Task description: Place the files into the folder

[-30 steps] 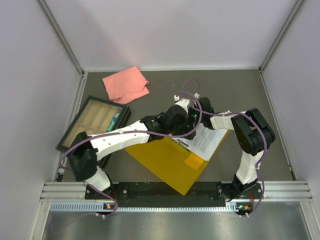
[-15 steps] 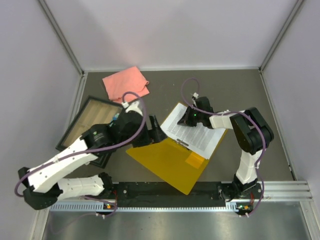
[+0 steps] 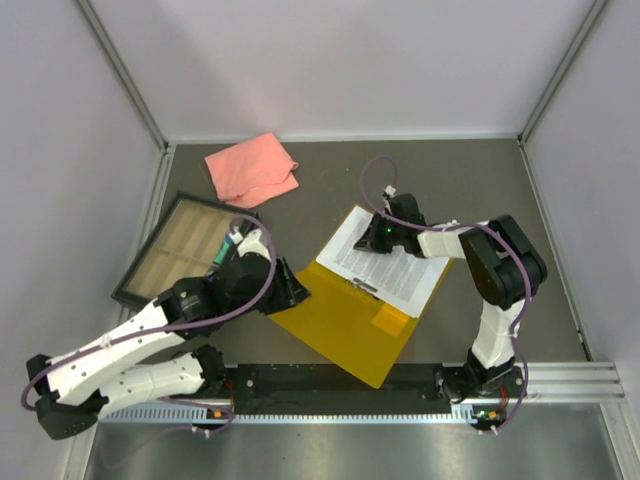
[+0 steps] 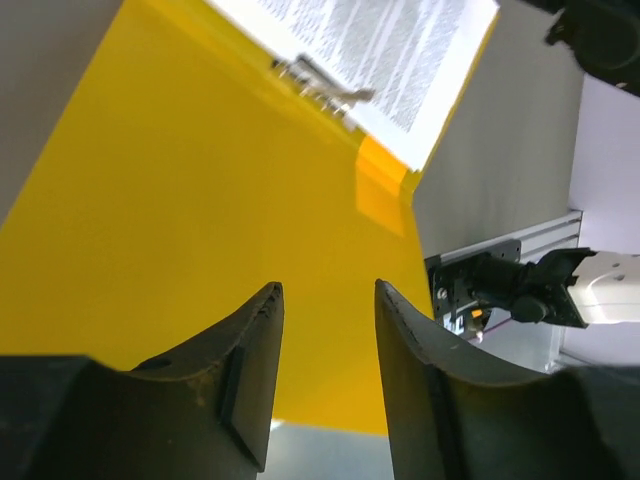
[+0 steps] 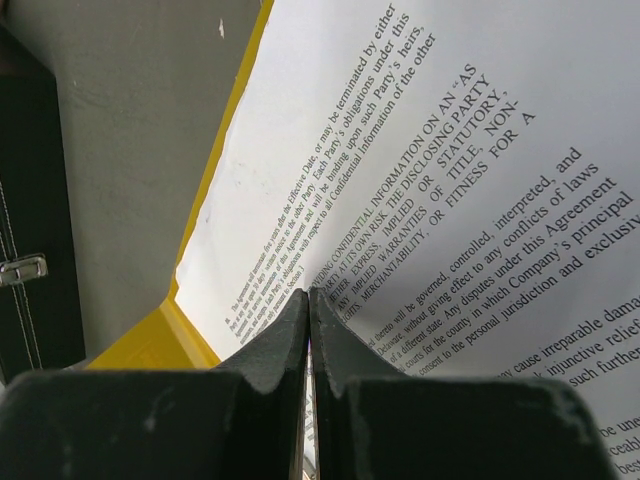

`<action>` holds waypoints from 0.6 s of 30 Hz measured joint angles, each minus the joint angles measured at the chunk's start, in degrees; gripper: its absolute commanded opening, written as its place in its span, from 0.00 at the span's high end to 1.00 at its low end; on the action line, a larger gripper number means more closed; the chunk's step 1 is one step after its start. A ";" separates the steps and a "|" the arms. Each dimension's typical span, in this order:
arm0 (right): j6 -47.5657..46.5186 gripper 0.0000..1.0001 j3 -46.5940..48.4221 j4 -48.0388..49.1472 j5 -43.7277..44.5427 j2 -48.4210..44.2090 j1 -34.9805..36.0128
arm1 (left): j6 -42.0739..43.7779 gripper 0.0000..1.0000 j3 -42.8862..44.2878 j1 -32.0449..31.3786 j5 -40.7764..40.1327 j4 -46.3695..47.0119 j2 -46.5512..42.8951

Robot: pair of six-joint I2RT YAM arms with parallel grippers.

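The yellow folder [image 3: 335, 320] lies open on the table, its metal clip [image 4: 318, 80] along the spine. The white printed files [image 3: 395, 262] lie on its far right half. My left gripper [image 3: 298, 290] hovers over the bare yellow cover [image 4: 190, 180], open, with nothing between its fingers [image 4: 328, 290]. My right gripper [image 3: 373, 238] is shut, its tips [image 5: 308, 292] resting on the top sheet [image 5: 450, 150] near the far left corner. A strip of yellow folder [image 5: 165, 342] shows beside that sheet.
A pink cloth [image 3: 250, 168] lies at the back left. A black-framed tray [image 3: 178, 250] sits at the left, close to my left arm. The aluminium rail [image 3: 350, 385] runs along the near edge. Grey walls enclose the table.
My left arm has drawn back from the files to the near left, over the folder's cover, and its jaws have narrowed. The right arm has not moved.
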 measured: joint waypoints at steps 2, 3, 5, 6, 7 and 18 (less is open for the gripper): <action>-0.26 1.00 0.31 -0.39 0.15 0.00 0.09 | 2.43 0.54 1.51 0.00 -0.07 3.32 2.95; -0.35 1.00 0.31 -0.39 0.28 0.00 0.15 | 3.80 0.55 2.82 0.00 -0.02 5.33 5.49; -0.39 1.00 0.33 -0.39 0.33 0.00 0.20 | 5.51 0.60 4.85 0.00 0.20 8.48 9.51; -0.39 1.00 0.33 -0.39 0.35 0.00 0.20 | 6.19 0.64 6.01 0.00 0.42 10.03 11.76; -0.39 1.00 0.33 -0.39 0.37 0.00 0.20 | 6.62 0.69 7.08 0.00 0.76 11.30 14.01; -0.39 1.00 0.31 -0.28 0.28 0.00 0.20 | 10.54 1.00 3.10 0.00 1.29 19.87 32.68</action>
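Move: The metal clip on the folder's spine lies roughly 10 cm ahead of the left hand, 15 cm to its right and 18 cm below. At that same depth, the folder's bare flap has its middle about 1 cm ahead and 9 cm right, the orange pocket about 2 cm ahead and 21 cm right, and the papers' middle about 17 cm ahead and 20 cm right. From the right hand, the clip is about 11 cm back and 1 cm right. Rightward and forward over the folder's bare flap, the left hand closes in on the metal clip, first rising slightly, then dropping to end some 9 cm lower and 9 cm farther right. Its half-open fingers close almost shut on nothing and the wrist rolls about 15 degrees, left side up. The right hand stays in place, its shut fingertips still resting on the papers. ##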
